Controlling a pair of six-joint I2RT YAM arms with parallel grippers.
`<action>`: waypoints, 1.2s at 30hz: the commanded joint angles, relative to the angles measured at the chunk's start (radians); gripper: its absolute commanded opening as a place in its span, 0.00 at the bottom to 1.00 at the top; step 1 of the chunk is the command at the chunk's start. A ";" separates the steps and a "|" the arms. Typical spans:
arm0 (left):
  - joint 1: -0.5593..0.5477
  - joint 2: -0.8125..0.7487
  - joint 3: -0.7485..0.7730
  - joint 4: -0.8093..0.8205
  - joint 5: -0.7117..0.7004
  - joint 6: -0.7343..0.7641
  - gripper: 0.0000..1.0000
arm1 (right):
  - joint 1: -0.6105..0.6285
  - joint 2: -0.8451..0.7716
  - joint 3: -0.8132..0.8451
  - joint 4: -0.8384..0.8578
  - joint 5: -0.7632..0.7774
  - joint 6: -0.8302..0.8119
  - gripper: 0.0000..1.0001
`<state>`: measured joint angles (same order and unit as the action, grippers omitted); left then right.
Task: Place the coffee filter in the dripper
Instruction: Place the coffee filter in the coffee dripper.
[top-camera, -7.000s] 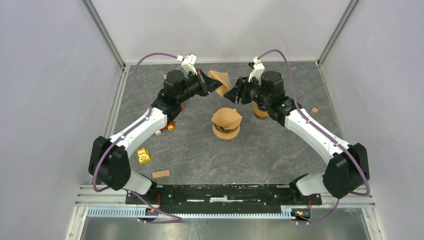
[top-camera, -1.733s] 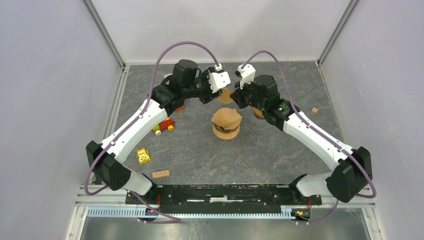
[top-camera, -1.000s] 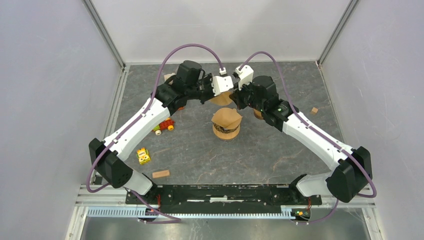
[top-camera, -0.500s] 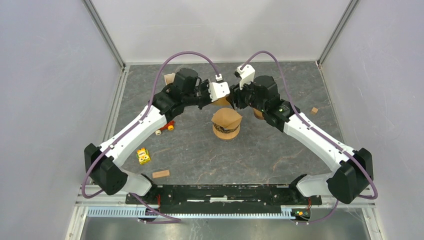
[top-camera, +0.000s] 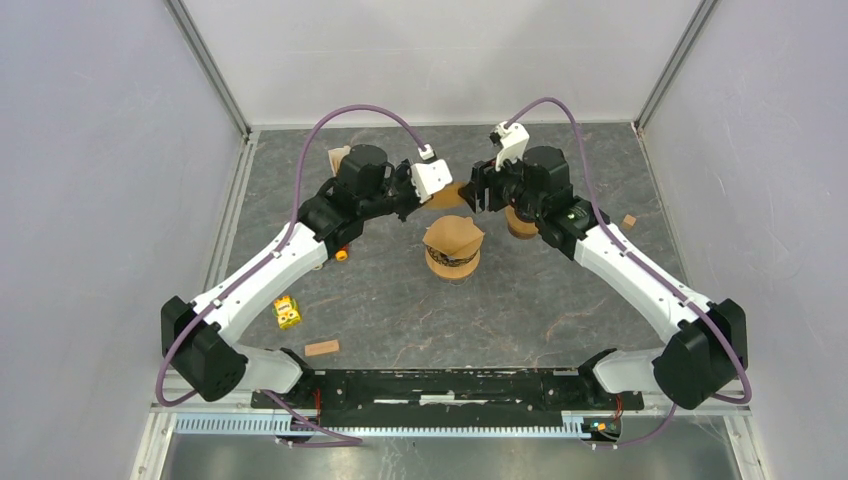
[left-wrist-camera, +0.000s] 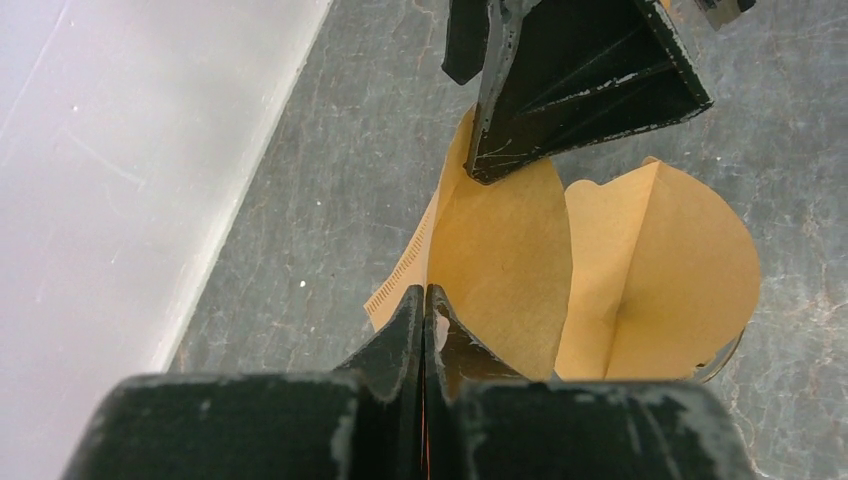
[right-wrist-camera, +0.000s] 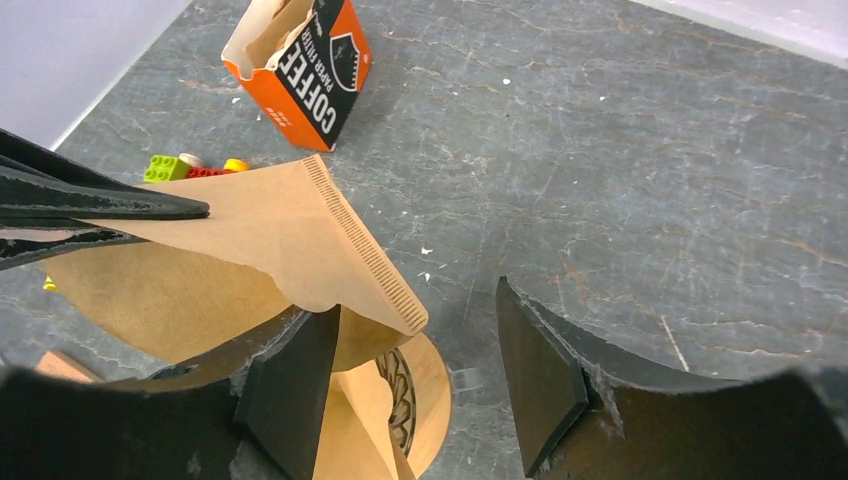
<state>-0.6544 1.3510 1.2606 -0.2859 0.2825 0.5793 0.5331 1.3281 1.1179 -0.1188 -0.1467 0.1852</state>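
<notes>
A folded brown coffee filter hangs in the air with my left gripper shut on its lower corner. In the right wrist view that filter lies just above my right gripper's left finger; my right gripper is open and holds nothing. The wooden dripper stands at the table's middle, just in front of and below both grippers. An opened brown filter sits in the dripper's top. From above, the held filter shows between the two wrists.
An orange coffee filter box stands behind the left arm. Lego pieces, a yellow toy, a wooden block and a small block lie around. A brown cup-like object stands under the right arm.
My right gripper has opened off the filter and drawn slightly right. My left gripper has shut on the filter and shifted a little toward the front.
</notes>
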 joint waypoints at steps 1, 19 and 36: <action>-0.005 -0.045 -0.025 0.100 0.020 -0.085 0.02 | -0.018 -0.022 -0.025 0.078 -0.084 0.071 0.64; -0.005 -0.052 -0.059 0.150 0.056 -0.137 0.02 | -0.053 0.003 -0.047 0.156 -0.192 0.169 0.42; -0.005 -0.047 -0.070 0.166 0.058 -0.148 0.02 | -0.053 0.012 -0.035 0.137 -0.174 0.131 0.00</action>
<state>-0.6552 1.3312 1.1931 -0.1761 0.3241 0.4686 0.4831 1.3415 1.0691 -0.0078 -0.3325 0.3351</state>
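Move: The left hand holds the paper filter, whose middle is roughly 3 cm to its right and 3 cm below; the dripper, already lined with another filter, stands about 6 cm back and 4 cm right of that hand, some 15 cm down. From the open right hand, the held filter's middle is about 3 cm left, 2 cm back and 3 cm below. The dripper lies about 8 cm back, 3 cm left and 14 cm below; the wooden ring with the blue funnel about 10 cm right, 2 cm back, 21 cm down. Leftward and slightly back, about 1.5 cm in all, the right hand eases in on the held filter, dipping a touch and rising again while it rolls some 10 degrees, left side up. Its wide-open fingers close all the way, pinching the paper at the seam edge. The left hand keeps its grip, drifting about 1 cm right and back and rolling 5 degrees, left side down. ##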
